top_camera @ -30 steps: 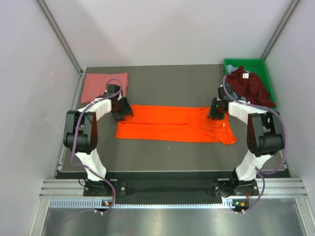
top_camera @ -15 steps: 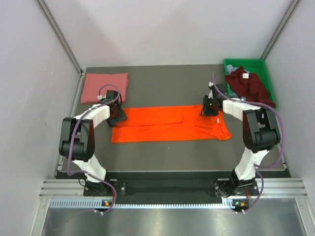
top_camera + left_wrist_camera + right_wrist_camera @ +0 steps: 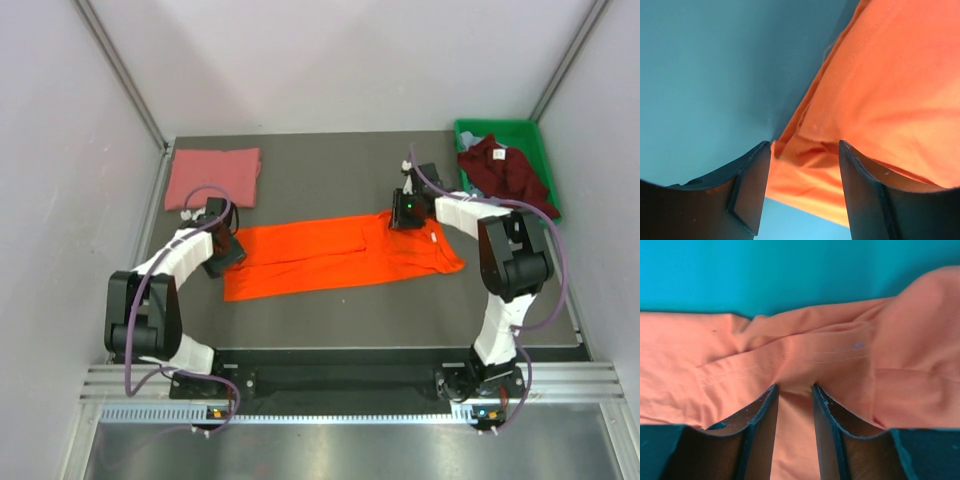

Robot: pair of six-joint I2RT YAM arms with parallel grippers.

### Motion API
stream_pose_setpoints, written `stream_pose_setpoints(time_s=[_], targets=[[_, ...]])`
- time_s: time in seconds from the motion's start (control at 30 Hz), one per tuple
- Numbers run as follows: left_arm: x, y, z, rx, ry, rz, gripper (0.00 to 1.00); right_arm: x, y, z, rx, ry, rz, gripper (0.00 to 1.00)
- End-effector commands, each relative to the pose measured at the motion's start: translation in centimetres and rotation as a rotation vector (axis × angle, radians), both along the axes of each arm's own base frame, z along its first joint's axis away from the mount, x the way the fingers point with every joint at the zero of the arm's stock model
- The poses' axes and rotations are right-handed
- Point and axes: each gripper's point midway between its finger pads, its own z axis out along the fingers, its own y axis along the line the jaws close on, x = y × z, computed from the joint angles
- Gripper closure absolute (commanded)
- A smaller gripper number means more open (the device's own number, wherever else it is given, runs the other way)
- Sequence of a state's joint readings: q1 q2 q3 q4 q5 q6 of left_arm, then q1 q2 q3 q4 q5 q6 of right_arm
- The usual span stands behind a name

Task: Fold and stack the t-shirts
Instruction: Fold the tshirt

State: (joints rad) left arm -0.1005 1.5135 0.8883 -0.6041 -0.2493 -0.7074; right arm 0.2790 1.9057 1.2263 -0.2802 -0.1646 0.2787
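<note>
The bright orange t-shirt (image 3: 330,255) lies folded into a long strip across the middle of the dark table, tilted with its left end nearer me. My left gripper (image 3: 225,252) sits at its left end. In the left wrist view the left gripper (image 3: 805,147) is open, straddling a bunched corner of the orange cloth (image 3: 890,90). My right gripper (image 3: 405,212) rests on the strip's far right edge. In the right wrist view that gripper (image 3: 794,387) is open a narrow gap, tips pressed into puckered cloth (image 3: 715,355). A salmon pink t-shirt (image 3: 212,177) lies folded at back left.
A dark maroon t-shirt (image 3: 510,172) is heaped in the green bin (image 3: 500,130) at the back right corner. Grey walls close in the table on three sides. The arm bases stand at the near edge.
Both grippers have moved left and the orange t-shirt slid with them. Its left end came toward me and its right end went away, so the strip now lies tilted.
</note>
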Motion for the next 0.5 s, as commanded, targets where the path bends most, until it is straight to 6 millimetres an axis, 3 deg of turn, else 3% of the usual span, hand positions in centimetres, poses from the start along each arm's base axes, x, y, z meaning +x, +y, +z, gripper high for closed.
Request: stream_pose_setpoints(time_s=[0.0, 0.13, 0.17, 0.23, 0.33, 0.47], targets=[[0.9, 1.3, 3.5, 0.059, -0.066, 0.023, 0.38, 0.4, 2.1, 2.0, 0.034, -0.006, -0.024, 0.66], [3.7, 1.7, 7.7, 0.104, -0.155, -0.021, 0.38, -0.1, -1.8, 4.5, -0.066, 0.013, -0.317, 0.68], [4.3, 1.4, 8.2, 0.103, -0.17, -0.076, 0.37, -1.3, -2.8, 4.4, -0.091, 0.061, -0.383, 0.66], [6.1, -1.4, 9.4, -0.009, -0.238, -0.203, 0.38, -1.9, -3.1, 5.4, -0.04, 0.073, -0.51, 0.65], [7.4, -4.7, 10.0, -0.098, -0.26, -0.364, 0.38, -3.5, -3.7, 5.3, -0.03, 0.147, -0.647, 0.62], [8.5, -7.6, 8.7, -0.16, -0.234, -0.482, 0.38, -3.6, -4.6, 4.9, -0.047, 0.18, -0.786, 0.6]])
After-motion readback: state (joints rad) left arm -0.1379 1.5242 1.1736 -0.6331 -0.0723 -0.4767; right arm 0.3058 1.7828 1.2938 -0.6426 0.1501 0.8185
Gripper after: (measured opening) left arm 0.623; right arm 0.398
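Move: My open left hand is just above the orange shirt's left edge. The shirt's far left corner lies about 8 cm ahead and 2 cm below, its near left corner some 9 cm back, and the folded pink shirt about 20 cm ahead and 3 cm left. From my right hand, the orange shirt's right end is roughly 6 cm back, 11 cm right and 2 cm down; the white tag is 3 cm back and 7 cm right. I lift my left hand off the orange shirt's left end, rising about 8 cm and arcing forward, then right, over the far part of the shirt, fingers still wide apart. My right hand meanwhile draws back and right, rising 3 to 4 cm, and swivels some 35 degrees clockwise above the shirt's right part. ##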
